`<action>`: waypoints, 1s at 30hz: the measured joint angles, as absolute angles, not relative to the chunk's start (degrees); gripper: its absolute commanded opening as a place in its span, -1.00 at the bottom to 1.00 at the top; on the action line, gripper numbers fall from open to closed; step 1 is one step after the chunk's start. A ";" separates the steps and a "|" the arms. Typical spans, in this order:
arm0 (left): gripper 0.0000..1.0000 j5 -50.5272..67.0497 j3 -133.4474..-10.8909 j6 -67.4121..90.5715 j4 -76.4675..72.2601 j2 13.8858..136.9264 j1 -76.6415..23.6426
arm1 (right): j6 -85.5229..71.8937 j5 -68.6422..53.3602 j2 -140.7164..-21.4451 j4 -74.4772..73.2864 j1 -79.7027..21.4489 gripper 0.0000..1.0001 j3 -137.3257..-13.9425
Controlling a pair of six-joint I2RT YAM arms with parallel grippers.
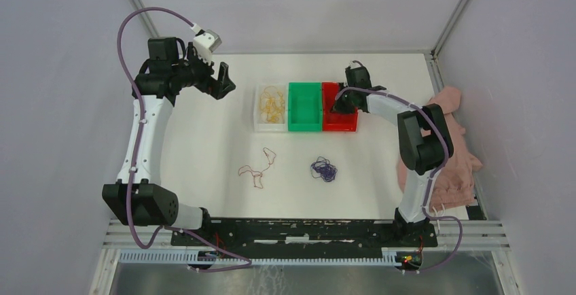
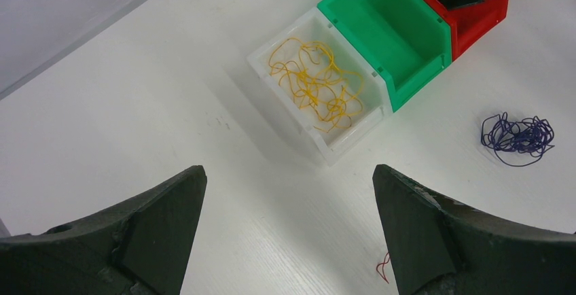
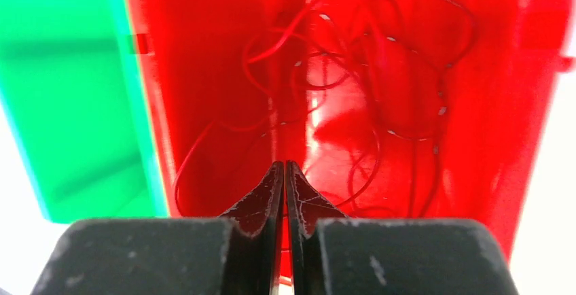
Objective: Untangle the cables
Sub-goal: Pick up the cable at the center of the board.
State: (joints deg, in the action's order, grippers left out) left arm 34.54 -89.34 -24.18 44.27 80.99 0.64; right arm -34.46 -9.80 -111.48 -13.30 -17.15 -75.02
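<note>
A yellow cable (image 1: 272,105) (image 2: 316,84) lies bundled in the white bin (image 1: 258,115). Red cable (image 3: 353,71) loops inside the red bin (image 1: 339,127) (image 3: 516,105). My right gripper (image 1: 339,105) (image 3: 285,164) hangs just over that bin, its jaws pressed together with only a hairline gap and no strand visibly pinched. A thin red cable (image 1: 257,169) (image 2: 384,268) lies loose on the table. A dark purple cable (image 1: 324,168) (image 2: 517,137) sits in a small tangle to its right. My left gripper (image 1: 221,81) (image 2: 286,172) hovers wide open left of the bins, holding nothing.
A green bin (image 1: 304,107) (image 2: 387,23) stands between the white and red bins, with nothing in it. A pink cloth (image 1: 448,152) lies along the table's right edge behind the right arm. A black rail (image 1: 299,230) runs along the near edge.
</note>
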 measured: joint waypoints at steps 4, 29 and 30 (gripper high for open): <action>0.99 34.52 -89.34 -24.25 44.27 80.99 0.64 | -33.19 -4.47 -111.70 -14.48 -17.61 -0.83 -74.98; 0.99 31.35 -82.24 -24.69 44.27 78.61 3.07 | -18.76 10.52 -86.13 -5.08 -28.69 0.99 -66.43; 0.99 31.20 -81.93 -24.67 44.34 78.61 3.31 | -18.22 10.39 -84.42 -4.47 -31.07 1.00 -65.36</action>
State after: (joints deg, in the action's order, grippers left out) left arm 31.20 -81.93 -24.67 44.34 78.61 3.31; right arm -18.22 10.39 -84.42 -4.47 -31.07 -65.36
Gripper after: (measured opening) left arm 0.995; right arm 0.968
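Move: The right hand's nearly shut fingers are down inside the red bin, its middle about 2 cm to their right and 1 cm ahead. The loose red cable lies some 22 cm back and 27 cm left of this hand, 5 cm lower; the blue cable about 22 cm back but only 5 cm left. The green bin is roughly 11 cm left and 1 cm ahead. From the left hand, the red cable is about 15 cm back, 9 cm right and 30 cm below. Rightward and down first: the right hand, fingers still nearly shut, sweeps about 4 cm right and 3 cm deeper inside the red bin, its left side rolling down. It then climbs fast by nearly 20 cm, swinging left and somewhat back out of the bin, tips its fingers up some 30 degrees and opens them wide. The open left hand, high up, sinks about 4 cm and drifts left. ##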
